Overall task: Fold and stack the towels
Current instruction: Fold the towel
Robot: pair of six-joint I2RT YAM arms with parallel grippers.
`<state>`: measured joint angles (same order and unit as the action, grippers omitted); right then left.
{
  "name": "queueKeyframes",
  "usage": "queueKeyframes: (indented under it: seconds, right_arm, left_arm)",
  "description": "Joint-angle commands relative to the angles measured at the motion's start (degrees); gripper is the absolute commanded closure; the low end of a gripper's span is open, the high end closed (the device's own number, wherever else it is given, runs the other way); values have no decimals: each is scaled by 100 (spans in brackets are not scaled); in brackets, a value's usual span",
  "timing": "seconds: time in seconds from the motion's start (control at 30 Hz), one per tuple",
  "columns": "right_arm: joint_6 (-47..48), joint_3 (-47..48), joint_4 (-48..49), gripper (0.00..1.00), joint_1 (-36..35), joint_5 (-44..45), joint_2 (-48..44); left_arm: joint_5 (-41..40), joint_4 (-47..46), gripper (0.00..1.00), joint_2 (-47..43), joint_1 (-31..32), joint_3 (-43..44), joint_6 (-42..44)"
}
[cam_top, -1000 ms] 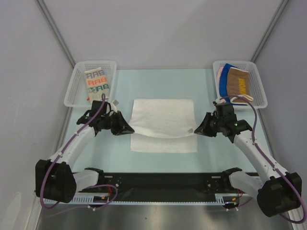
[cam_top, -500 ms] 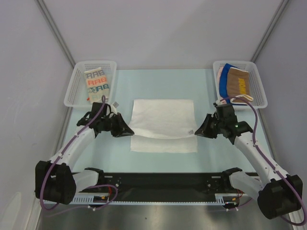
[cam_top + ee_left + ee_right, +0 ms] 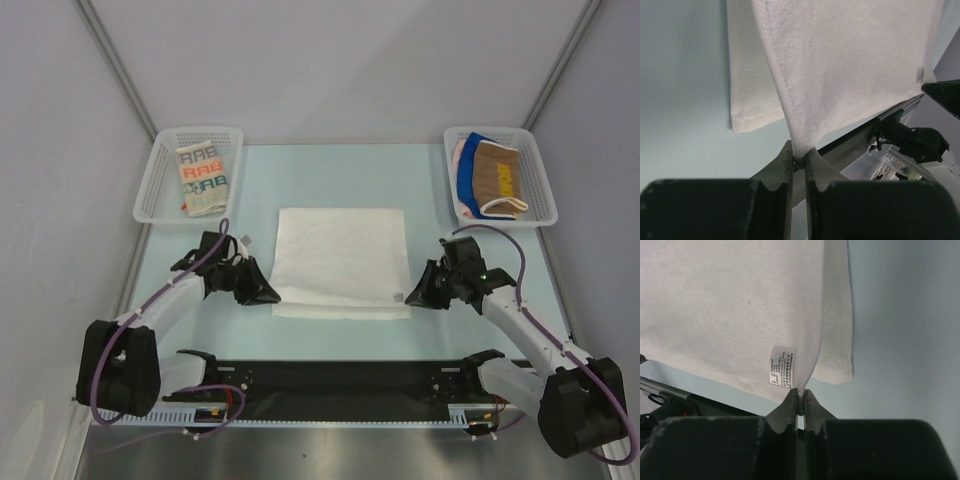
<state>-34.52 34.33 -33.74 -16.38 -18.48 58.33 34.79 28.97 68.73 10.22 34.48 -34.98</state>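
A plain white towel (image 3: 340,255) lies in the middle of the table, its upper layer folded over toward the near edge. My left gripper (image 3: 272,297) is shut on that layer's near left corner (image 3: 800,150). My right gripper (image 3: 410,298) is shut on the near right corner, beside the small care label (image 3: 781,366). Both held corners hang just above the lower layer's near edge (image 3: 747,120) (image 3: 837,372). A folded cream towel with letters (image 3: 202,178) lies in the left basket. A brown, a blue and a pink towel (image 3: 492,175) lie bunched in the right basket.
The white mesh baskets stand at the far left (image 3: 160,195) and far right (image 3: 535,165) corners of the pale blue table (image 3: 330,165). The black base rail (image 3: 340,380) runs along the near edge. Grey walls close in both sides.
Both grippers have drawn the towel's upper layer toward the near edge and lower. The folded edge now nearly reaches the lower layer's near edge.
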Motion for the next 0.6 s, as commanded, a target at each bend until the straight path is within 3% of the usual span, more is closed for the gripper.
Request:
queueKeyframes:
  seconds: [0.0,0.57]
  right_arm:
    - [-46,-171,279,100,-58,2,-6]
    - [-99,-778,1009,100,-208,20,592]
  left_arm:
    - [55,-356,99,105,33,-134,-61]
    - [-24,-753,99,659,112,-477,-61]
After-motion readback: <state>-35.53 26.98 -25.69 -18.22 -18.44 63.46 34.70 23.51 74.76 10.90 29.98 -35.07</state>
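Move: Each hand holds a near corner of the white towel's upper layer above the matching corner of its lower layer. The left lower corner lies about 2 cm back from the left hand, 1 cm to its left and 5 below; the right one about 2 cm back, 1 cm right and 5 below the right hand. The far fold's middle is some 20 cm ahead of both hands, 13 cm inward of each. Both hands, still pinching the towel's upper corners, sink about 4 cm and slightly back towards its lower hem. ##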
